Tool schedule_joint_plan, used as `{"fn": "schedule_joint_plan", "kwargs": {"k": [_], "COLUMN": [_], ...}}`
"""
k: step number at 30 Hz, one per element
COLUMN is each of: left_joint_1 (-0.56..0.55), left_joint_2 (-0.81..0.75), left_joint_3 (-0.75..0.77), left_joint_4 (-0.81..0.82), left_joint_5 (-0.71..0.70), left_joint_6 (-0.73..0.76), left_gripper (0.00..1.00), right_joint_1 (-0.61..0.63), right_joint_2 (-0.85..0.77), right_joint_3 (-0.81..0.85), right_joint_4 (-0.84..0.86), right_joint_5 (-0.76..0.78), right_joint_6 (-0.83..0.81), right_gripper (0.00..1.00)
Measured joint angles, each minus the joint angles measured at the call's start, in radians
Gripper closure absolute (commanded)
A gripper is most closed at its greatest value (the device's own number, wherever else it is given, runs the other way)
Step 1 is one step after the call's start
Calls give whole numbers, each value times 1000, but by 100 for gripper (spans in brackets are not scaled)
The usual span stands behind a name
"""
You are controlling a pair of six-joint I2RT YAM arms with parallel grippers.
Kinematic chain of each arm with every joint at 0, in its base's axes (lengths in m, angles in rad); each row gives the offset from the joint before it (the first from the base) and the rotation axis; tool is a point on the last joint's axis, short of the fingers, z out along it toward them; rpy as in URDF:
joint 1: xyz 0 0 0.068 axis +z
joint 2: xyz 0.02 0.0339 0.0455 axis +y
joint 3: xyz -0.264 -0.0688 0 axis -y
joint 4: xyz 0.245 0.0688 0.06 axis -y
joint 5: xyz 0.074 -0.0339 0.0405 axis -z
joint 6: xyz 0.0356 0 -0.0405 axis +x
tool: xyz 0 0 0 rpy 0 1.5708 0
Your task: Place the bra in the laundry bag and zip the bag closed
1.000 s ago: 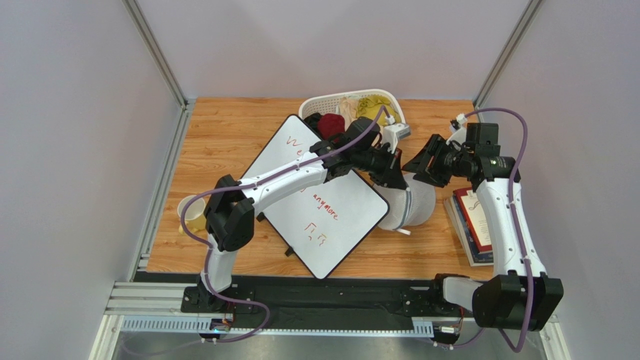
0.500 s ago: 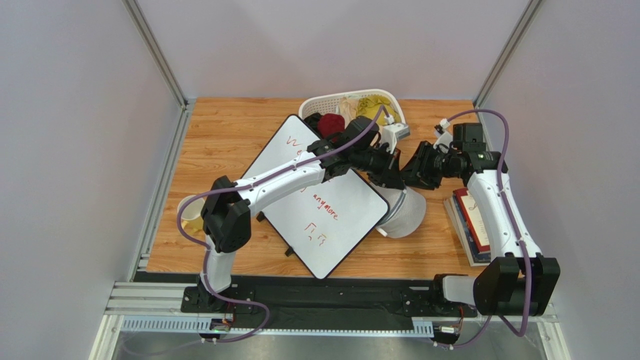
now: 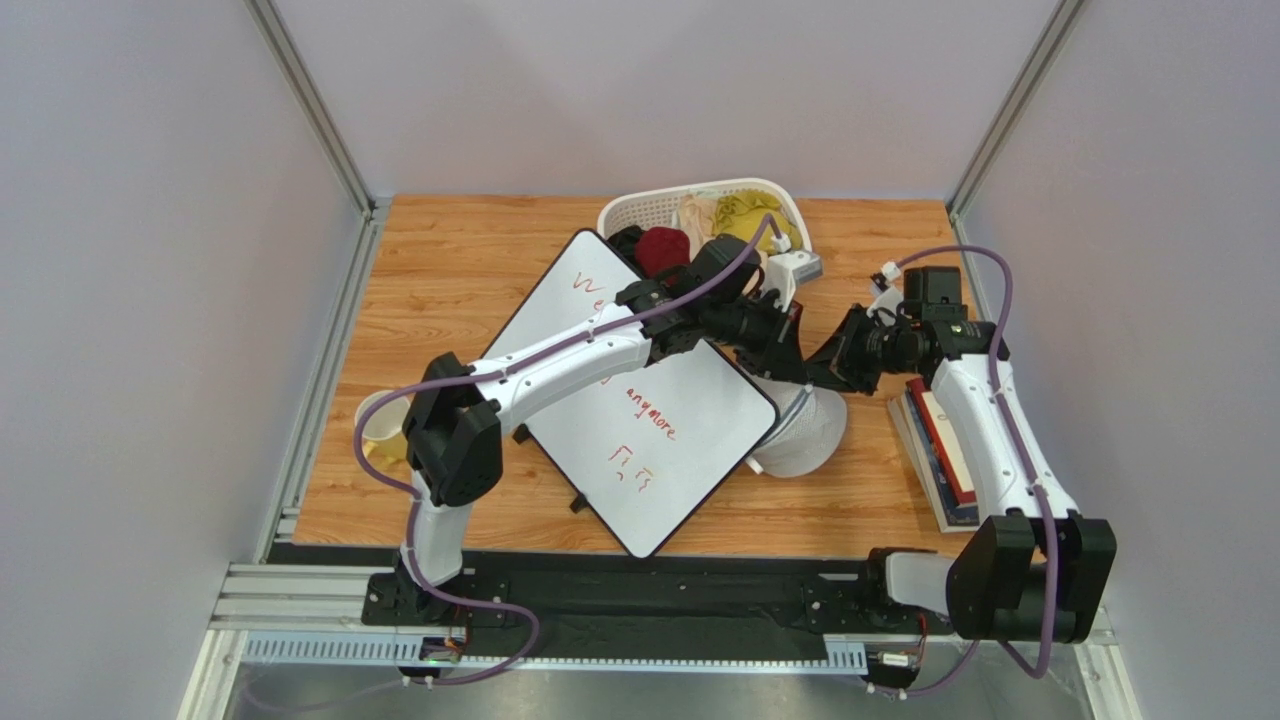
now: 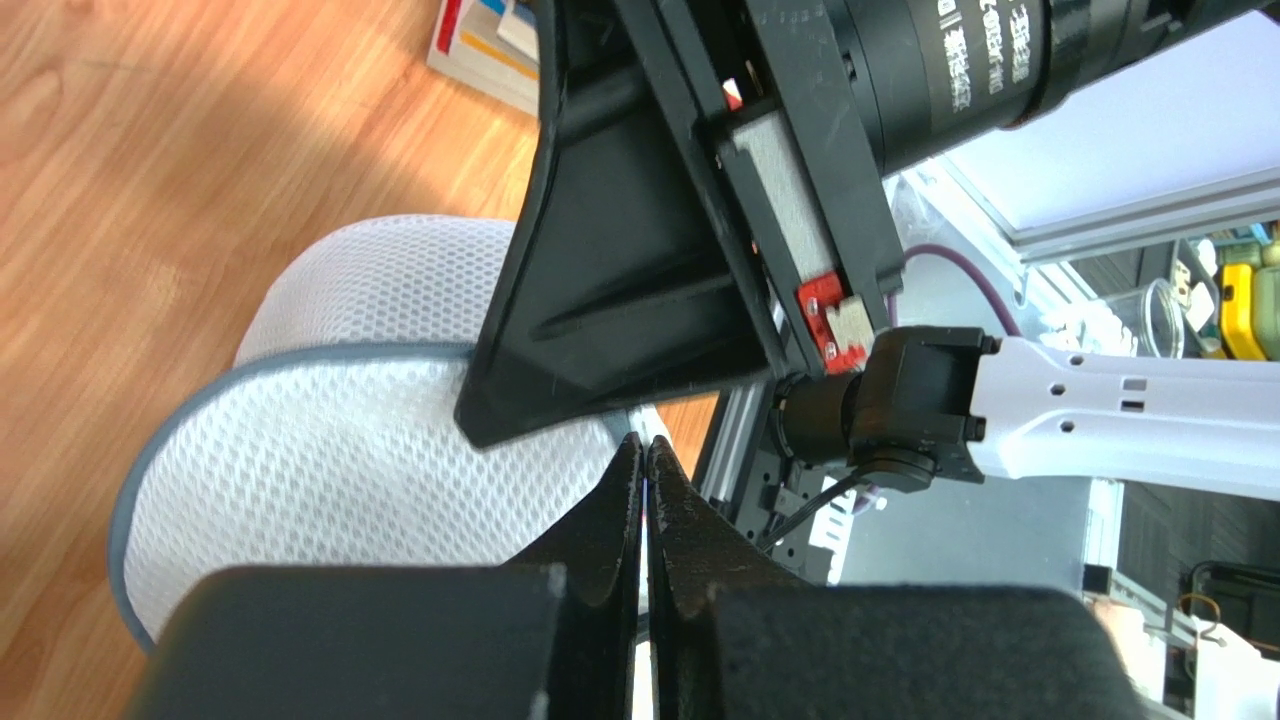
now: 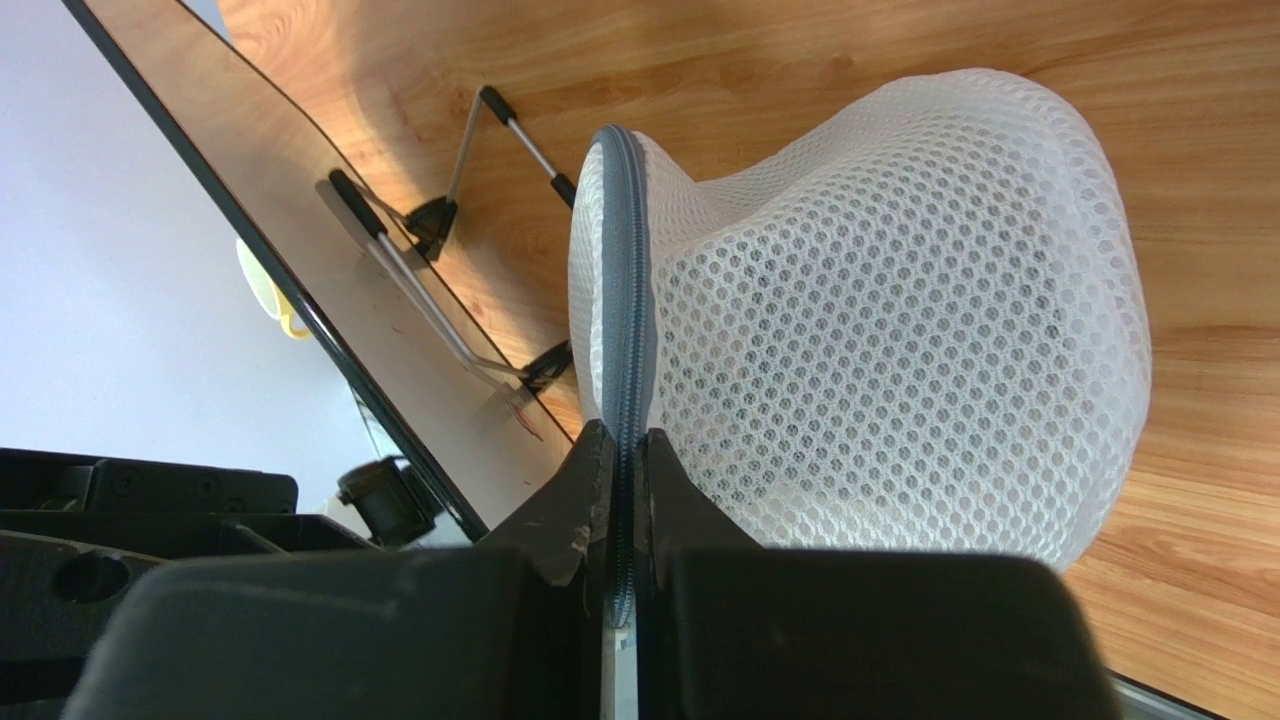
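Observation:
The laundry bag (image 3: 812,432), a white mesh dome with a grey zipper band (image 5: 624,225), stands tilted up on the wood right of the whiteboard. My right gripper (image 5: 619,438) is shut on that zipper band at the bag's upper rim (image 3: 824,372). My left gripper (image 4: 646,450) is shut right beside it (image 3: 781,354), pinching a thin edge of the bag (image 4: 346,465), with the right gripper's black body just above its tips. The bra is hidden; only a greyish shade shows through the mesh (image 5: 902,345).
A white slotted basket (image 3: 781,192) at the back holds a yellow garment (image 3: 744,218) and a dark red one (image 3: 661,248). A whiteboard (image 3: 646,428) on a stand lies left of the bag. Books (image 3: 944,443) sit at the right edge, a yellow cup (image 3: 383,435) at the left.
My right gripper has moved left to the bag's rim and shut on the zipper band. The bag has drawn in slightly. The left gripper has stayed shut in place.

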Motion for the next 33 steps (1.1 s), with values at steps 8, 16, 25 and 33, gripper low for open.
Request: {"fn": "schedule_joint_plan", "kwargs": {"k": [8, 16, 25, 33], "left_joint_1": [0, 1, -10, -73], "left_joint_2": [0, 0, 3, 29], "left_joint_3": [9, 9, 61, 157], "left_joint_4": [8, 8, 65, 76], "left_joint_5": [-1, -30, 24, -134], "left_joint_6": [1, 7, -15, 54], "left_gripper": [100, 100, 58, 55], "right_joint_1": [-167, -270, -271, -258], "right_joint_2": [-24, -36, -136, -363], "right_joint_3": [0, -34, -88, -126], "right_joint_4": [12, 85, 127, 126], "right_joint_5": [-38, -117, 29, 304], "right_joint_6": [47, 137, 324, 591], "right_gripper": [100, 100, 100, 100]}}
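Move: The laundry bag hangs by the end of its zip, already pinched in both hands' shut fingers. From the right hand that end is right at the pads, while the bag's middle lies about 3 cm back, 2 cm left and 10 cm below. The books are roughly 22 cm right and 5 cm back, the whiteboard's middle some 23 cm left and 3 cm ahead, the laundry basket 26 cm ahead and 14 cm left. For the left hand, too, the zip end is at the pads. The bag's zip end is drawn to the right by the right hand, which keeps its pinch: first about 5 cm right and a little forward against the left hand's steady hold, then after a near-pause some 4 cm more towards the books, rising slightly, turning about 50 degrees clockwise overall. As that second pull begins, the left hand opens to nearly half, lets go, rises about 6 cm and follows 4 cm to the right. ##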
